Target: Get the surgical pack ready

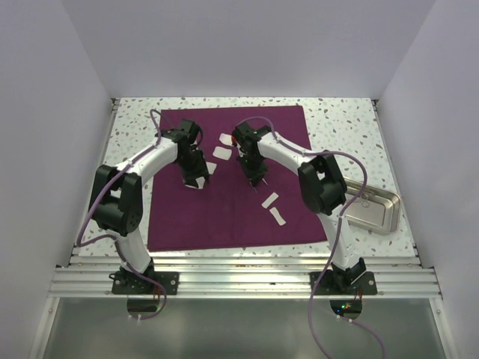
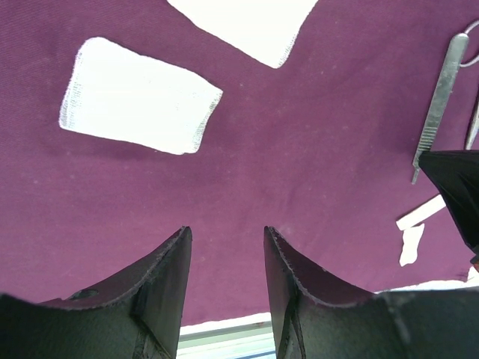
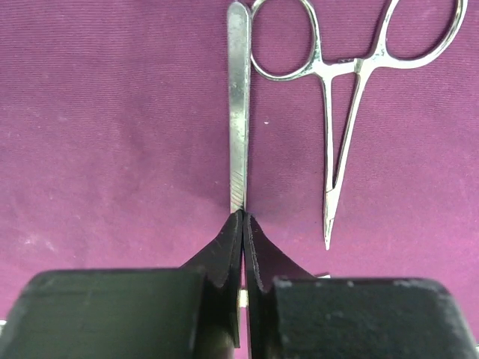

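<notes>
The plum-purple cloth [image 1: 224, 217] lies spread flat on the table. In the right wrist view my right gripper [image 3: 244, 217] is shut on the near end of a slim flat steel instrument [image 3: 238, 105] lying on the cloth. A ring-handled, scissor-like instrument [image 3: 340, 112] lies just right of it, untouched. My left gripper [image 2: 227, 233] is open over bare cloth with nothing between its fingers. A white gauze pad [image 2: 138, 97] lies ahead of it to the left and a second pad [image 2: 254, 26] farther off. The steel tray [image 1: 372, 209] sits off the cloth at the right.
Two more gauze pads [image 1: 274, 208] lie on the cloth in front of the right gripper [image 1: 257, 179]. The left gripper [image 1: 196, 179] stands about a hand's width from it. White walls close in the table on three sides.
</notes>
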Tool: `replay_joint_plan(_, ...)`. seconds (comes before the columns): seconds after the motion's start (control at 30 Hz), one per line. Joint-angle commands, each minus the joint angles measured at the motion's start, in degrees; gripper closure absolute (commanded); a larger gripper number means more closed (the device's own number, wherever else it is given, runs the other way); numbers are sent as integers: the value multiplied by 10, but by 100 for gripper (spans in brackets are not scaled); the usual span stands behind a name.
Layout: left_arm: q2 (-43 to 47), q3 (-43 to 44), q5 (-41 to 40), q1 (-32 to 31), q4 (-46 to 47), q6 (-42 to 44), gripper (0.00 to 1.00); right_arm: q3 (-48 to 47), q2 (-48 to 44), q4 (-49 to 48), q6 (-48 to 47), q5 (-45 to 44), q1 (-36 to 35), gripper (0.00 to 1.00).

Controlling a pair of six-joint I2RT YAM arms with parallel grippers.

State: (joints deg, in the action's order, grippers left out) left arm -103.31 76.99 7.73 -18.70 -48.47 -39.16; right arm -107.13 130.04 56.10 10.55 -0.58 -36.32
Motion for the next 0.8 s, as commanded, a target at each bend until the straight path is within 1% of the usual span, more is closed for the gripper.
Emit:
replay_joint_plan(0.0, 27, 5, 23, 7, 20, 16, 53, -3, -19, 12, 18, 5, 1, 100)
replay_joint_plan(0.1, 32, -2, 60, 7, 45, 20, 52, -20, -24, 38, 42, 47, 2, 100)
replay_joint_plan(0.17, 36, -10, 100, 7, 64, 21, 52, -15, -30, 32, 68, 79, 2, 100)
replay_joint_plan(0.2, 37, -23, 116, 7, 87, 18, 53, -12, -32, 28, 78, 110, 3, 100)
replay_joint_plan(0.27, 43, -45, 162, 6, 115, 12, 52, -1, -36, 15, 110, 137, 3, 100)
replay_joint_plan(0.3, 43, -50, 171, 6, 131, 9, 53, 1, -36, 10, 122, 165, 3, 100)
replay_joint_plan(0.43, 43, -65, 195, 5, 148, 5, 53, 12, -38, -8, 144, 197, 4, 100)
replay_joint_plan(0.57, 36, -58, 206, -6, 151, 13, 52, 21, -49, -11, 163, 223, 15, 99)
replay_joint_plan(0.63, 22, -48, 202, -16, 145, 7, 51, 29, -59, -6, 184, 219, 37, 86)
replay_joint_plan(0.67, 15, -29, 191, -31, 139, 2, 51, 34, -72, -2, 188, 207, 45, 75)
replay_joint_plan(0.73, -15, 3, 165, -50, 96, 0, 52, 41, -90, 8, 189, 195, 72, 66)
replay_joint_plan(0.77, -28, 44, 135, -73, 76, 0, 52, 46, -107, 16, 187, 176, 80, 60)
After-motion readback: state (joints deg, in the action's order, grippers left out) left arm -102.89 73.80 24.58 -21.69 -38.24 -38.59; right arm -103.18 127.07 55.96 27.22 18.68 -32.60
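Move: The shut right fingers already hold the scalpel handle near its ridged tip, its middle about 4 cm ahead, 3 cm to the left and 1 cm down. From that hand, the hemostat's middle lies some 6 cm ahead and 2 cm right, the nearer white strip 4 cm back and 4 cm right. From the left hand, the handle is roughly 13 cm right, 3 cm ahead and 6 cm below; the nearest gauze pad is 3 cm ahead and 4 cm left. Keep the right fingers shut on the scalpel handle's tip end and drag it left and back over bare cloth, about 6 cm, tilting the fingertips that way and turning clockwise. Then open to let go, lift slightly and start back to the right. Meanwhile bring the half-open left gripper some 7 cm right towards the handle, rising a little, fingertips swinging rightward. ##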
